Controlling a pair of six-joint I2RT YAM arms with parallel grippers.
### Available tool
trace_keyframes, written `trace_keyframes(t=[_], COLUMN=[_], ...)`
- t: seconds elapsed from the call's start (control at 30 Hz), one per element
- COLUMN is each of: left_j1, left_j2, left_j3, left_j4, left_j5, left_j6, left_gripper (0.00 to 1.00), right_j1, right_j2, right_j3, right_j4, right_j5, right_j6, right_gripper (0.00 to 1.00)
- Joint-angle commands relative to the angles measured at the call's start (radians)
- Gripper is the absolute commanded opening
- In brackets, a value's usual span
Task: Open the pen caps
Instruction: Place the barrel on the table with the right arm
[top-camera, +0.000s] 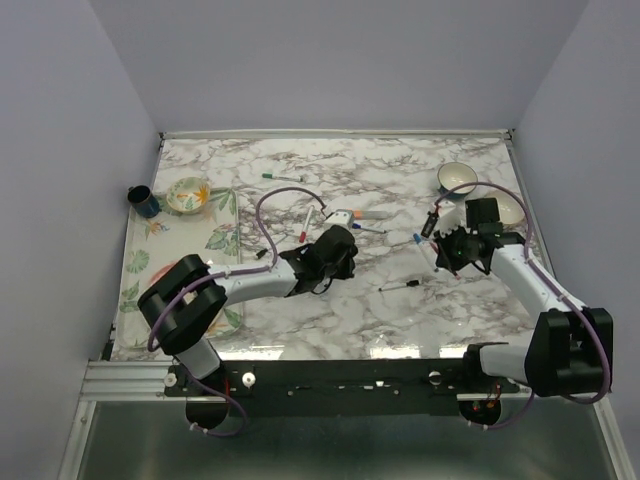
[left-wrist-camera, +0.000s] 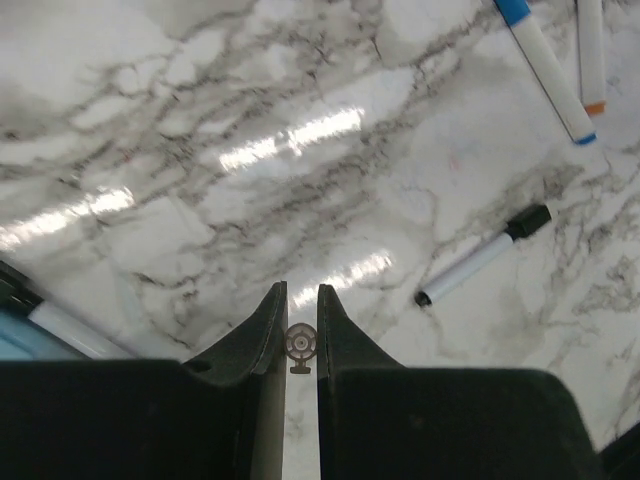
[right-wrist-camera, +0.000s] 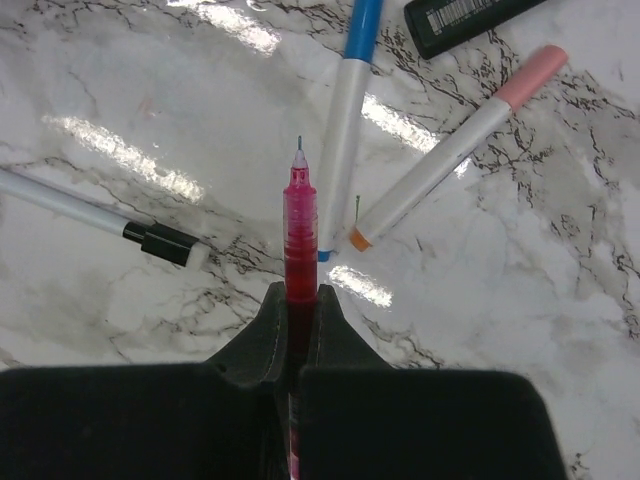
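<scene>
My left gripper (left-wrist-camera: 301, 290) is shut on a small pale pen cap (left-wrist-camera: 300, 344), seen end-on with its clip, held above the marble table. My right gripper (right-wrist-camera: 299, 290) is shut on a red pen (right-wrist-camera: 300, 225) whose bare tip points away from me. In the top view the left gripper (top-camera: 338, 252) is mid-table and the right gripper (top-camera: 450, 247) is to its right. Under the left gripper lie a black-capped pen (left-wrist-camera: 480, 255) and a blue-capped pen (left-wrist-camera: 545, 65). A pink-capped pen (right-wrist-camera: 455, 150), a blue pen (right-wrist-camera: 345, 110) and a black-capped pen (right-wrist-camera: 90, 215) lie below the right gripper.
A flowered tray (top-camera: 150, 260) runs along the left side, with a flowered bowl (top-camera: 188, 195) and a dark cup (top-camera: 143, 201) at its far end. Two white bowls (top-camera: 457, 178) stand at the back right. A green-capped pen (top-camera: 282, 178) lies farther back.
</scene>
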Motion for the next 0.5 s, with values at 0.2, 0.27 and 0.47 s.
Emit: trace_keyframes(t=[0.2, 0.27, 0.47], left_j1=[0.318, 0.348, 0.435], left_j2=[0.192, 0.24, 0.421], left_j3=[0.404, 0.536, 0.806], left_j4=[-0.244, -0.325, -0.466], left_j5=[0.103, 0.136, 0.178], left_j6=[0.232, 0.256, 0.312], left_gripper=[0.0, 0.0, 0.0], right_j1=[-0.023, -0.022, 0.017], right_j2=[0.225, 0.32, 0.616], right_j3=[0.309, 0.472, 0.776], right_j4=[0.002, -0.041, -0.098], right_j5=[-0.179, -0.212, -0.13], right_j6=[0.134, 0.206, 0.343], right_gripper=[0.0, 0.01, 0.0])
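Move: The right hand, holding the uncapped barrel about 8 cm above the table, has bare marble for it some 20 cm ahead and 8 cm left; the purple highlighter lies 20 cm ahead, 2 cm left, the blue marker 9 cm ahead, 4 cm left, and the pink marker 11 cm ahead, 1 cm right. The left hand, equally high with the small cap, has open marble 32 cm ahead, 8 cm left, and the orange highlighter 25 cm ahead, 6 cm right. Still pinching the pink barrel, the right hand lingers briefly, then sweeps about 14 cm forward while climbing 7 cm and edging left, over the blue marker towards the bare marble beside the purple highlighter, its left side tipping up some 15 degrees. The left hand keeps its fingers nearly shut and goes farther forward and up, slightly left, towards the open marble beyond the orange highlighter, turning a little counter-clockwise. ##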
